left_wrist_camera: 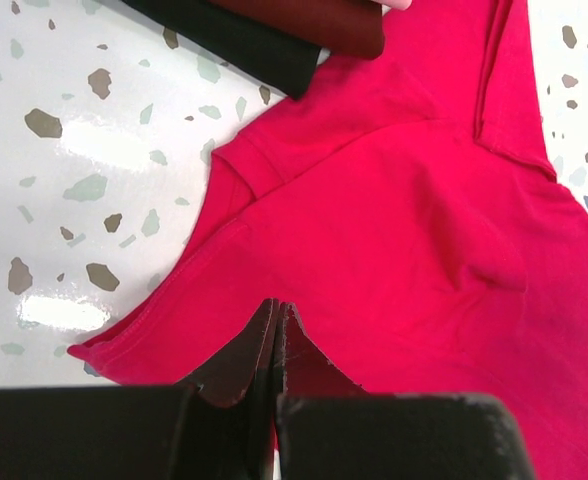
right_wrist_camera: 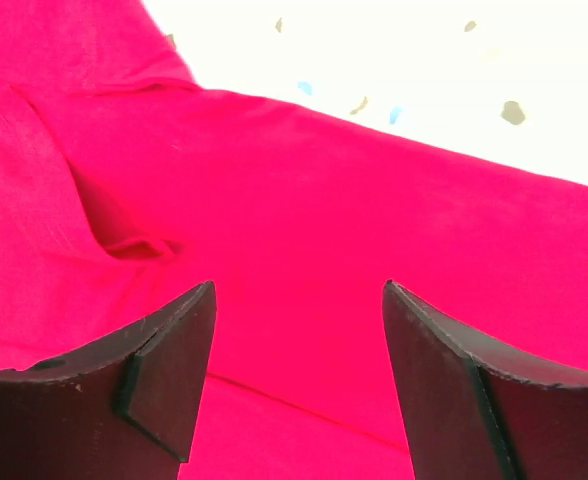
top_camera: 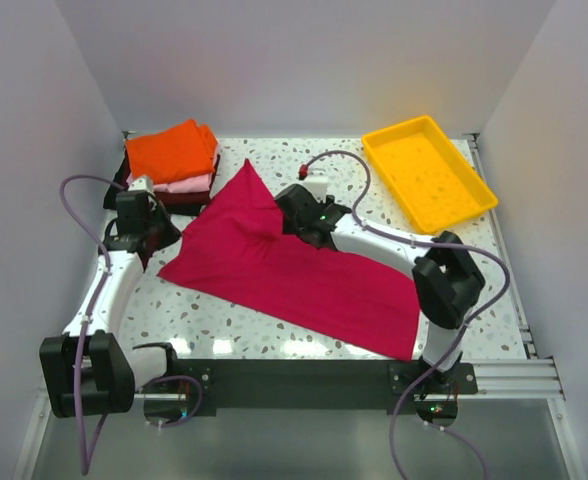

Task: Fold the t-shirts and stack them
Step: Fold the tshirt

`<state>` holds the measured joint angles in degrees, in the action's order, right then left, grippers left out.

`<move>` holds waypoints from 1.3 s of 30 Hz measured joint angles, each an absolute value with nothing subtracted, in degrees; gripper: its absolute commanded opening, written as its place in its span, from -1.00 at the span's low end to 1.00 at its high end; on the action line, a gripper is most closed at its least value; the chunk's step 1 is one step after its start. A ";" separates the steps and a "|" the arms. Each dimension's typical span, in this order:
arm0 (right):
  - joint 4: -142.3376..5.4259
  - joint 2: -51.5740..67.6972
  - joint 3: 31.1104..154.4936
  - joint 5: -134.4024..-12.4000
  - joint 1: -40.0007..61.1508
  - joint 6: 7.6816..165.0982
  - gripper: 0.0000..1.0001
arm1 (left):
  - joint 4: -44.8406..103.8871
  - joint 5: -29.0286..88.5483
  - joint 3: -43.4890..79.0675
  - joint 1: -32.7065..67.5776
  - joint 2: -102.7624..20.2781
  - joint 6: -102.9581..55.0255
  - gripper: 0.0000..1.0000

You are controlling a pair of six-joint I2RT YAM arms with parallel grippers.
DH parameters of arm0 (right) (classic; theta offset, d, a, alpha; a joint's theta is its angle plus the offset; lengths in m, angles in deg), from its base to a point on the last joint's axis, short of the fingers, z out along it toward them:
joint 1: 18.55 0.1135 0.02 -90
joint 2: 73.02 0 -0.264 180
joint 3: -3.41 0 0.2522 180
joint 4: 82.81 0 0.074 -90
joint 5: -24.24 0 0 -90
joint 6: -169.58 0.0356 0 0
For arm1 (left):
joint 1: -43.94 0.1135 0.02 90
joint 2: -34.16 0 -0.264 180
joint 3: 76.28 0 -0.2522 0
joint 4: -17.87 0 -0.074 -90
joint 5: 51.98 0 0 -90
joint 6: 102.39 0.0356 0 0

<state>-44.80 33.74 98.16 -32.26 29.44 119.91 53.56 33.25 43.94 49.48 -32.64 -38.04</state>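
A crimson-magenta t-shirt [top_camera: 294,280] lies spread across the middle of the table, with one corner pulled up toward the back [top_camera: 246,175]. At the back left is a stack of folded t-shirts: orange [top_camera: 172,150] on top, pale pink [top_camera: 189,184] under it, then dark maroon [top_camera: 179,198], with black at the bottom. My left gripper [top_camera: 166,237] hovers at the shirt's left edge with its tips [left_wrist_camera: 277,305] pressed together and no cloth showing between them. My right gripper [top_camera: 286,222] is over the shirt's upper middle. Its fingers [right_wrist_camera: 299,290] stand wide apart just above the red cloth [right_wrist_camera: 304,180], holding nothing.
A yellow plastic tray [top_camera: 399,129] sits empty at the back right. The left wrist view shows the dark maroon fold [left_wrist_camera: 314,20] and a black layer [left_wrist_camera: 234,40] close to the shirt's sleeve. White walls close in the left, right and back.
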 measured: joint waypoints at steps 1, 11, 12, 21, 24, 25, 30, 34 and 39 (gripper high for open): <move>-44.52 31.86 97.07 -32.02 29.30 119.43 0.44 | 53.56 34.03 43.94 48.84 -32.36 -38.01 -1.00; -42.48 15.38 78.42 -33.60 26.51 118.78 0.61 | 53.93 41.73 43.92 34.90 -31.35 -39.59 -1.00; -42.48 14.05 76.00 -34.21 25.39 118.91 0.63 | 53.84 42.25 43.92 33.59 -31.48 -40.29 -1.00; -43.18 4.85 61.50 -42.76 16.69 120.76 0.84 | 48.42 45.51 42.93 24.19 -45.12 -44.94 -1.00; -43.86 3.03 58.03 -45.84 14.05 121.73 0.85 | 45.91 45.79 42.96 22.99 -49.45 -45.40 -1.00; -43.86 2.64 56.91 -46.54 13.15 122.05 0.86 | 44.80 45.83 42.98 22.64 -50.87 -45.77 -1.00; -44.67 2.18 52.54 -49.60 9.02 122.67 0.87 | 40.27 45.86 45.53 21.78 -54.15 -46.08 -1.00; -47.36 1.85 51.95 -52.35 5.79 122.64 0.87 | 36.80 46.34 49.38 21.13 -53.71 -46.45 -1.00; -51.97 2.03 51.19 -54.30 2.64 122.64 0.87 | 31.77 47.65 53.12 19.90 -52.16 -47.78 -1.00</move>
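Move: The left hand hangs roughly 12 cm above the table; the t-shirt's left part lies about 13 cm to its right, level with it fore and aft, and the folded stack some 19 cm ahead and 1 cm left. From the right hand, the t-shirt's right part lies about 17 cm right, 10 cm back and 9 cm below. The yellow tray is some 29 cm right and 16 cm ahead of it, the t-shirt's far sleeve about 10 cm left and 17 cm ahead. Coming away from the middle of the t-shirt, the right hand rises slightly, then sweeps about 20 cm to the right and some 10 cm back, sinking to the t-shirt's right part as its fingers open wider and the wrist tips down and turns clockwise, and at the end eases 2 to 3 cm forward low on the cloth. Meanwhile the left hand, fingers kept shut, swings about 13 cm right over the t-shirt and then drops some 11 cm, turning slightly clockwise, until its fingertips come to rest on the left part. ##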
